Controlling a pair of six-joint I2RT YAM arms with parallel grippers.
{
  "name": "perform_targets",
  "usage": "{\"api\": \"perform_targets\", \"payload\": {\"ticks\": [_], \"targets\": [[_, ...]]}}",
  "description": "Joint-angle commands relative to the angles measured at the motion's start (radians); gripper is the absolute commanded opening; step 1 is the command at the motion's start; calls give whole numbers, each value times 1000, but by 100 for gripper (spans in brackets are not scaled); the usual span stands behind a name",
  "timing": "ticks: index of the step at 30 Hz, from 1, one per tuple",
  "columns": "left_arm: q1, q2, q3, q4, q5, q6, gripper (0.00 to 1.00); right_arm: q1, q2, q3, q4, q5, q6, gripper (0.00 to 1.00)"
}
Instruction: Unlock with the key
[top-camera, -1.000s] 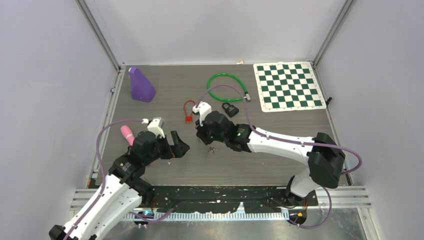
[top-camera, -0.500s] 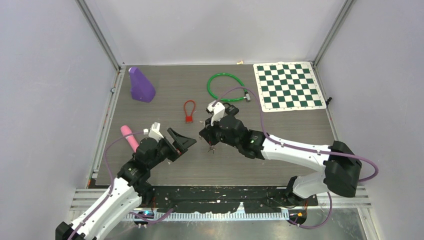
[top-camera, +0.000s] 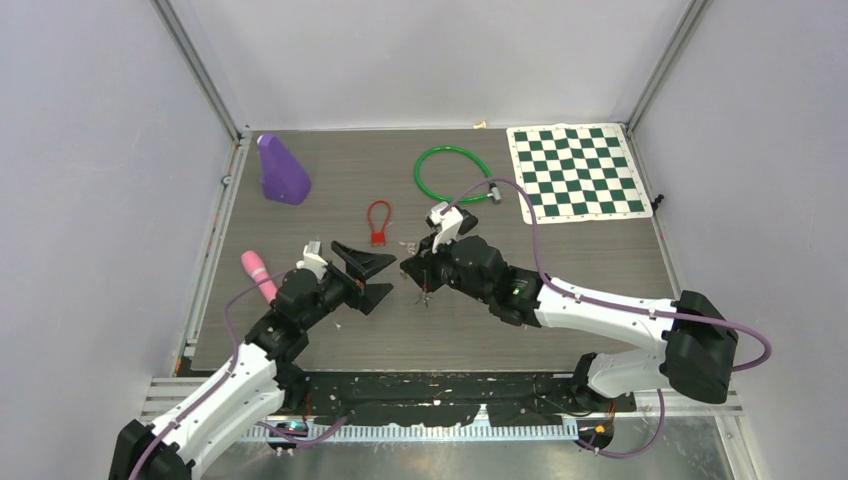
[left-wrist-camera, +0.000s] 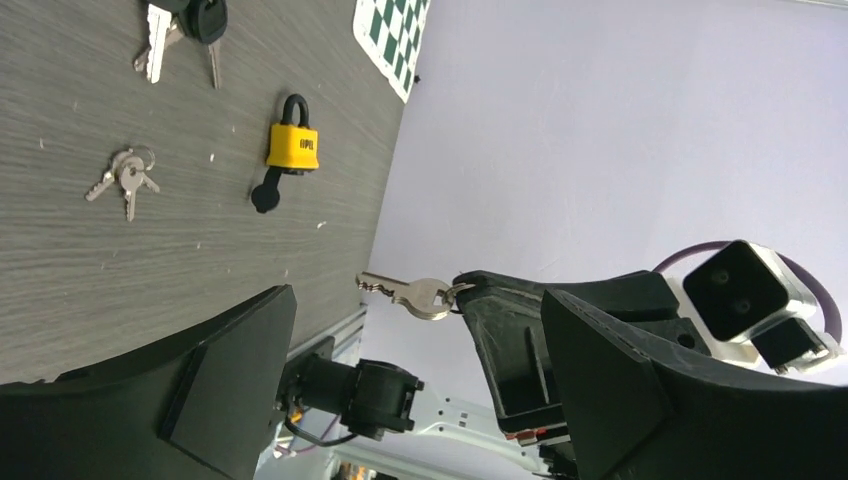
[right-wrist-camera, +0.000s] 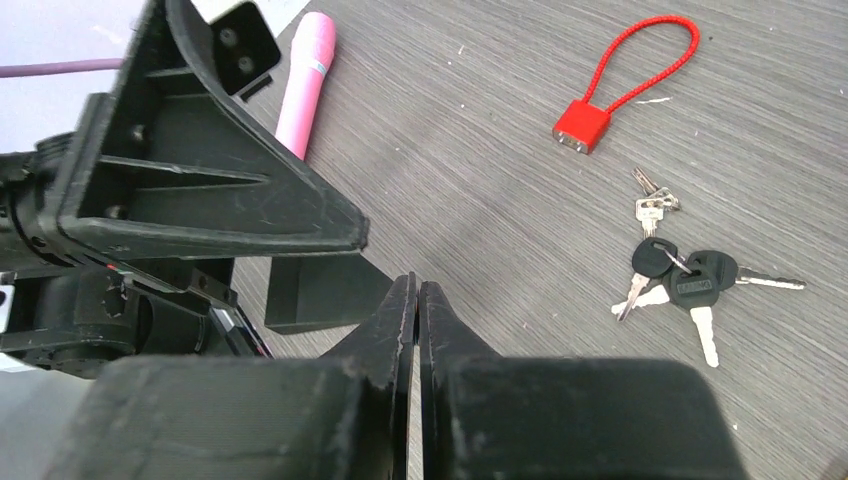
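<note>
A silver key (left-wrist-camera: 415, 293) hangs by its ring from the tips of my right gripper (top-camera: 405, 268), which is shut on that ring; in the right wrist view the right gripper (right-wrist-camera: 417, 290) shows its jaws pressed together and the key is hidden. My left gripper (top-camera: 390, 274) stands open just left of it, and in the left wrist view the left gripper (left-wrist-camera: 415, 330) has its fingers wide on either side of the hanging key without touching it. A yellow padlock (left-wrist-camera: 293, 146) with a black shackle lies on the table beyond; my right arm hides it from above.
On the table lie a red cable lock (top-camera: 378, 222), black-headed keys (right-wrist-camera: 685, 280), a small silver key bunch (left-wrist-camera: 124, 176), a pink cylinder (top-camera: 258, 275), a green cable loop (top-camera: 452, 172), a purple cone (top-camera: 282, 170) and a chessboard mat (top-camera: 575, 170).
My left gripper has moved right and forward, up to the right gripper's tips. The right arm has risen a little and still covers the padlock. Its jaws stayed shut.
</note>
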Motion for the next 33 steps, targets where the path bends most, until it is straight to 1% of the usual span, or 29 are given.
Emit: {"api": "perform_targets", "payload": {"ticks": [1, 9, 14, 16, 21, 27, 31, 33], "targets": [[2, 38, 47, 98, 58, -81, 98, 8, -34, 11, 93, 23, 10, 5], [1, 69, 60, 130, 66, -110, 98, 30, 6, 51, 133, 12, -4, 5], [-2, 83, 75, 149, 72, -123, 96, 52, 23, 32, 188, 26, -4, 6], [-4, 87, 72, 162, 73, -135, 94, 60, 29, 31, 202, 29, -12, 5], [-4, 69, 66, 175, 53, -145, 81, 78, 32, 21, 200, 31, -32, 5], [-4, 25, 69, 123, 7, -109, 63, 94, -12, -30, 187, 54, -26, 6], [-4, 18, 76, 121, 6, -96, 50, 100, -29, -57, 178, 77, -21, 5], [-4, 19, 78, 120, 9, -93, 42, 99, -34, -65, 177, 85, -17, 5]]}}
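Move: From the left hand, wide open, the key hanging from the right fingertips is about 4 cm to the right and 2 cm ahead, nearly level. For the right hand, the left gripper's open gap is thus some 4 cm left, 2 cm back and 1 cm below. About 17 cm under the left hand lie the silver keys, 8 cm right and 2 cm ahead, the black-headed keys, 8 cm right and 10 cm ahead, and the red lock, 3 cm left and 16 cm ahead. The right hand, still pinching the key in its shut fingers, carries it left, then back, rising all the while (about 2.5 cm each way), in between the left gripper's pads. The left hand goes up about 2.5 cm to meet it, rolling slightly, and from halfway on draws its wide-open fingers together to about half their opening around the key without clamping it yet. ##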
